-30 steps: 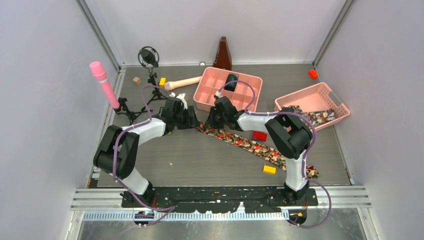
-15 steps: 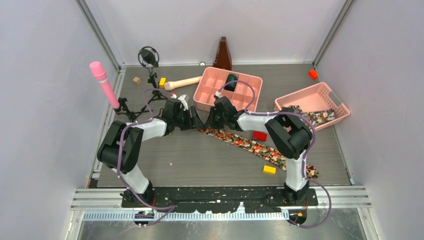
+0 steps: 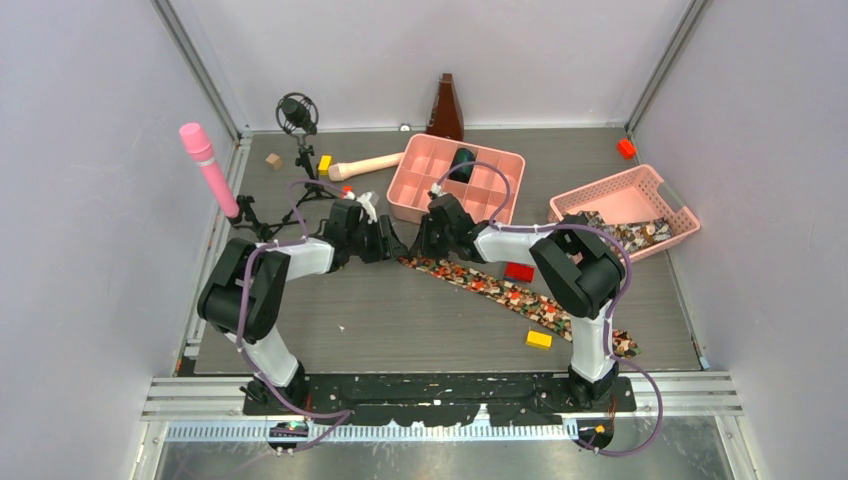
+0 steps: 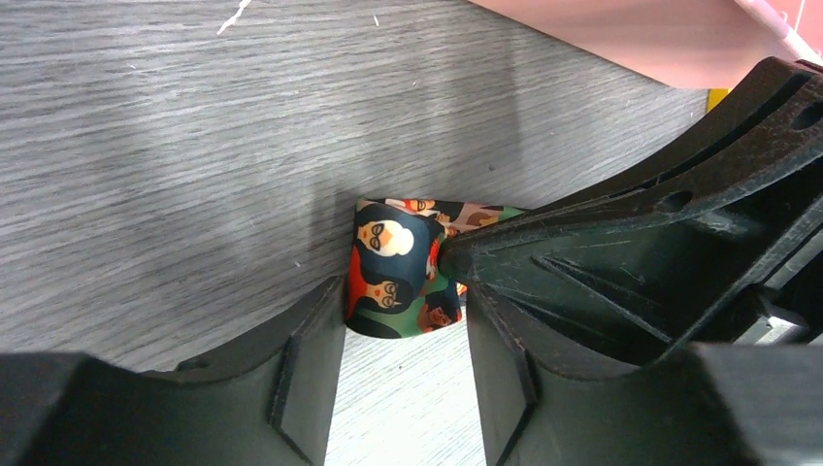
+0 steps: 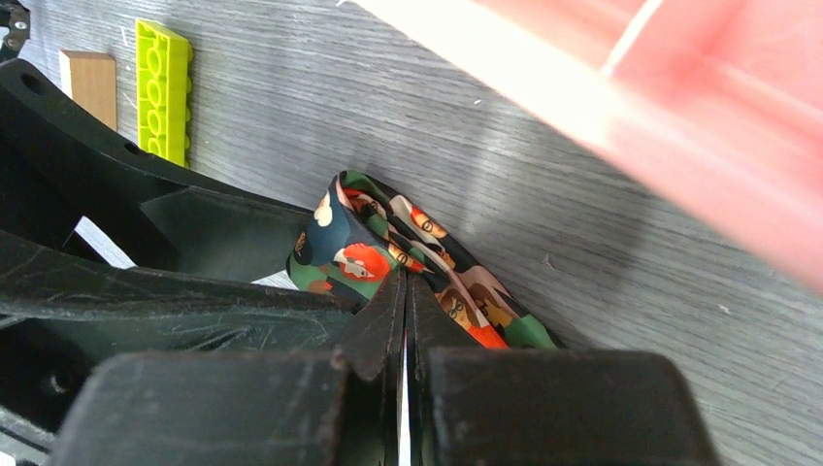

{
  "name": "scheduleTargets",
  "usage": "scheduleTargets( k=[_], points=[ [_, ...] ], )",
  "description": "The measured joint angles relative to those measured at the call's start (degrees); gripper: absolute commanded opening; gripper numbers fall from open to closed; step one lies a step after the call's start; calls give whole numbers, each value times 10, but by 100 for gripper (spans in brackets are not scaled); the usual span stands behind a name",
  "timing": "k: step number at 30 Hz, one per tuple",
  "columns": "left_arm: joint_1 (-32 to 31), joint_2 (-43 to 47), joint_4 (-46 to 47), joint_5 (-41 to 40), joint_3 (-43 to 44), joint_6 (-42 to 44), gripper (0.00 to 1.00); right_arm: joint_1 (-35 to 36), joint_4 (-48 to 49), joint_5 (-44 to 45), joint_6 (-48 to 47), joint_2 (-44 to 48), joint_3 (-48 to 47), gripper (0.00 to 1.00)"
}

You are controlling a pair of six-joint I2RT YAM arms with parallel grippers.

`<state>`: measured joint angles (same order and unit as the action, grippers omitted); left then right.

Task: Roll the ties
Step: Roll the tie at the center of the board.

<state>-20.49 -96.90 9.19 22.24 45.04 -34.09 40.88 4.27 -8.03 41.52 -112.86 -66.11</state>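
Observation:
A dark floral tie (image 3: 510, 293) lies diagonally on the table from the middle to the front right. Its far end is folded into a small curl (image 4: 398, 277). My right gripper (image 3: 421, 246) is shut on that curled end (image 5: 364, 248), its fingertips (image 5: 405, 286) pinching the fabric. My left gripper (image 3: 393, 246) is open, its fingers (image 4: 312, 349) on either side of the curl, facing the right gripper's fingers (image 4: 602, 252). A second tie (image 3: 640, 235) lies bunched in the pink basket (image 3: 600, 190).
A pink compartment tray (image 3: 420, 190) holding a black object (image 3: 462, 160) stands just behind both grippers. A red block (image 3: 519, 271) sits beside the tie and a yellow block (image 3: 539, 339) nearer the front. A green brick (image 5: 163, 89), microphone stand (image 3: 297, 115) and pink cylinder (image 3: 208, 170) stand left.
My left gripper has moved right, up to the tie's curled end and the right gripper. The right gripper has stayed where it was, still pinching the tie.

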Motion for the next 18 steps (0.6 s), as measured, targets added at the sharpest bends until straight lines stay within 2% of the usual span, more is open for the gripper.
scheduleTargets(
  k=[13,18],
  points=[
    [4,-12,10,15,-2,1,15,3,2,7,0,5,8,0],
    [4,-12,10,19,-2,6,5,3,-6,7,0,17,15,8]
  ],
)
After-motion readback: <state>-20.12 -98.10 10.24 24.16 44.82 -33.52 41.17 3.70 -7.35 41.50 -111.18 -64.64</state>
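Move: The tie's rolled end sits between my open left fingertips, about 1 cm ahead, 1 cm right and 1 cm lower; from my right hand it is about 2 cm left, level front to back and 1 cm lower. From my left hand, the pink compartment box is centred some 15 cm ahead and 11 cm right, the lime brick 12 cm left and 1 cm ahead. The red block is about 20 cm right and 3 cm back of my right hand. I close my left fingers from about half open to nearly shut around the rolled end, sinking roughly half a centimetre as they come together, and pinch it from both sides. My right fingers stay shut at the tie just behind the roll, holding almost still, then ease back and to the right, under 1 cm in all. ##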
